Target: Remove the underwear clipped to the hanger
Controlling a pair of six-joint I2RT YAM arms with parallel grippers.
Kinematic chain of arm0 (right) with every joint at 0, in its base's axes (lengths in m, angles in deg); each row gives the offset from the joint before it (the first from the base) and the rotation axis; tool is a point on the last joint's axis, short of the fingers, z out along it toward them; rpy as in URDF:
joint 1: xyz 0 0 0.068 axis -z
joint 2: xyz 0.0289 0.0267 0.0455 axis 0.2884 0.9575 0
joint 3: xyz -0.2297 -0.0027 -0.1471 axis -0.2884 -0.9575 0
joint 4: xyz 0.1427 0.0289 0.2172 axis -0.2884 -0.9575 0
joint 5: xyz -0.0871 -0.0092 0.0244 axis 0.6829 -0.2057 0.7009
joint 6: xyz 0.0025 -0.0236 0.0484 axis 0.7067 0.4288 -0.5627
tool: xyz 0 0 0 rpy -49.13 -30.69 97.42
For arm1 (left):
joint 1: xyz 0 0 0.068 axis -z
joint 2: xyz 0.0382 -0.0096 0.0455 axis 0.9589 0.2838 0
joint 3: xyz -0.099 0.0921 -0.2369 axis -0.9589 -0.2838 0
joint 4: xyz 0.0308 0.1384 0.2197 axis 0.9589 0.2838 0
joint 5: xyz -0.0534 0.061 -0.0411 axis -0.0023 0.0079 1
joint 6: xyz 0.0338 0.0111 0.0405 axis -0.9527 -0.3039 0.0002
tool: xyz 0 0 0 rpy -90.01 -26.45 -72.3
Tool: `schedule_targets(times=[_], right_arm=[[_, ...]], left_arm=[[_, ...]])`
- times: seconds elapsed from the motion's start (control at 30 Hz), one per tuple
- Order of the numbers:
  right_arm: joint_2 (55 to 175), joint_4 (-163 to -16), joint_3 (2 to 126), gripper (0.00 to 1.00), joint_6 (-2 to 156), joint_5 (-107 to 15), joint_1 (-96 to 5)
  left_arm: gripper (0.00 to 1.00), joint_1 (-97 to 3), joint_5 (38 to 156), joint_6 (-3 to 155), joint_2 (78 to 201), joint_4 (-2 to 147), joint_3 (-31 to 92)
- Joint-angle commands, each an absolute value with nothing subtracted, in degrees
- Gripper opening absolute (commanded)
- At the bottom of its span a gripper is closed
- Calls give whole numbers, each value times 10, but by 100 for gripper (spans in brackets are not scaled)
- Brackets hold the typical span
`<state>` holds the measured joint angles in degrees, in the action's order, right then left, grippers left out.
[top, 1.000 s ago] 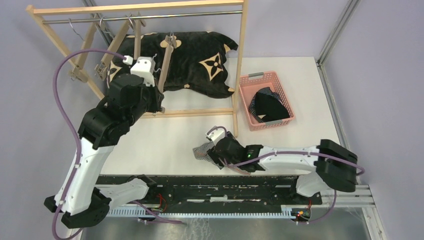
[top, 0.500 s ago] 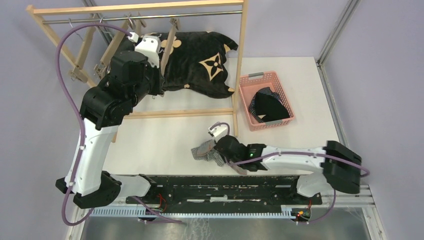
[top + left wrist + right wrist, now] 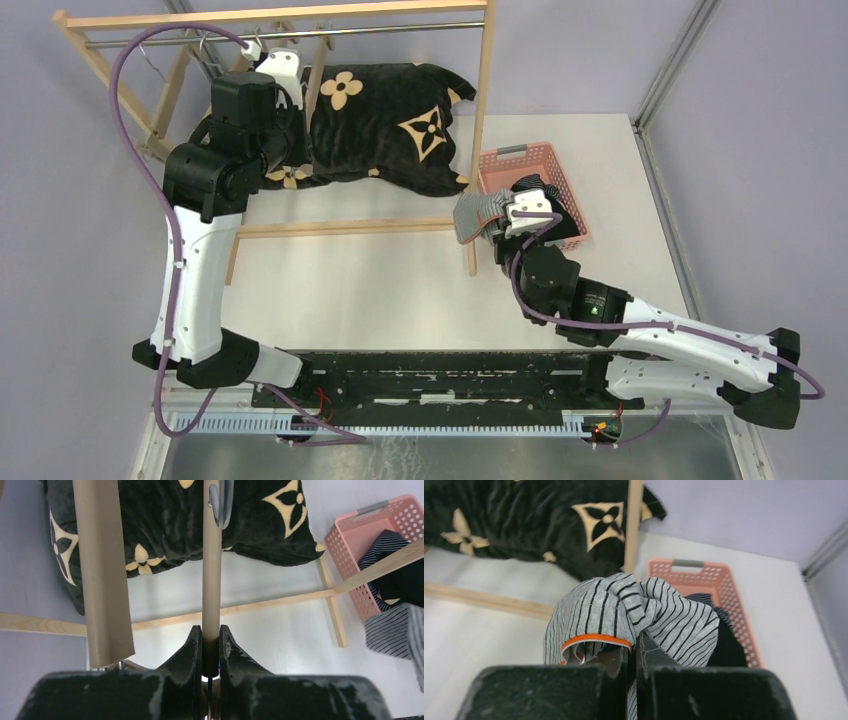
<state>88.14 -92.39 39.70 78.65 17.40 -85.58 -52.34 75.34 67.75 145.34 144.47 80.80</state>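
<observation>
My right gripper (image 3: 633, 652) is shut on the grey-white striped underwear (image 3: 624, 610), which has an orange waistband. It holds the bunched underwear (image 3: 472, 216) in the air just left of the pink basket (image 3: 515, 153). The navy striped underwear (image 3: 384, 545) and the black underwear (image 3: 406, 582) lie inside that basket. My left gripper (image 3: 211, 636) is shut on the lower end of a bare wooden hanger bar (image 3: 211, 580), up by the rack's metal rail (image 3: 380, 30). A metal hook (image 3: 222, 500) shows at the bar's top. No cloth hangs on this bar.
A second wooden hanger bar (image 3: 102, 570) hangs close to the left of the held one. The black cushion with tan flower marks (image 3: 390, 120) lies under the wooden rack (image 3: 478, 150). The rack's right post stands partly hidden behind the held underwear.
The right arm has shut on the grey striped underwear at the table's front, lifted it and carried it back right beside the basket. The left arm has risen toward the rail with the hanger.
</observation>
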Motion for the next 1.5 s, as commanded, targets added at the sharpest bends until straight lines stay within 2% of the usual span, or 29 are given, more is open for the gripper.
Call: schedule_targets(times=[0.0, 0.3, 0.47, 0.77, 1.13, 1.47], right_arm=[[874, -819, 425, 1, 918, 267, -830], [907, -855, 434, 1, 877, 160, -659], [959, -854, 431, 1, 853, 112, -603], [1029, -844, 421, 1, 809, 50, -539], [1054, -836, 414, 1, 782, 11, -504], [1069, -833, 394, 1, 763, 5, -456]], left_arm=[[3, -530, 785, 656, 1444, 1394, 840], [3, -531, 787, 660, 1421, 1354, 827], [3, -531, 781, 664, 1404, 1333, 815], [3, -532, 770, 663, 1437, 1326, 836], [3, -553, 768, 661, 1462, 1304, 828], [3, -598, 817, 665, 1504, 1292, 825]])
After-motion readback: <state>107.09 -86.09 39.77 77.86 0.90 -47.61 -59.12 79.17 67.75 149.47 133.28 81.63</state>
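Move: From the right gripper, already holding the grey-striped underwear, the pink basket lies about 20 cm ahead, 9 cm right and 25 cm lower, with dark underwear in it around 18 cm ahead and 11 cm right of the hand. The rack's right foot stands 8 cm ahead, 4 cm left, 29 cm down. From the left gripper, holding the emptied hanger, the rail is roughly 14 cm ahead, straight on, 8 cm higher; the nearest hanger hangs some 8 cm ahead and 5 cm left. Swing the right gripper forward about 15 cm and right past the rack's foot to over the basket, turning some 20 degrees clockwise, then sink with the fingers tipping down, keeping the underwear pinched. Meanwhile lift the left gripper about 5 cm, tilting the fingers up, then ease it forward and slightly down towards the rail, still gripping the hanger. ##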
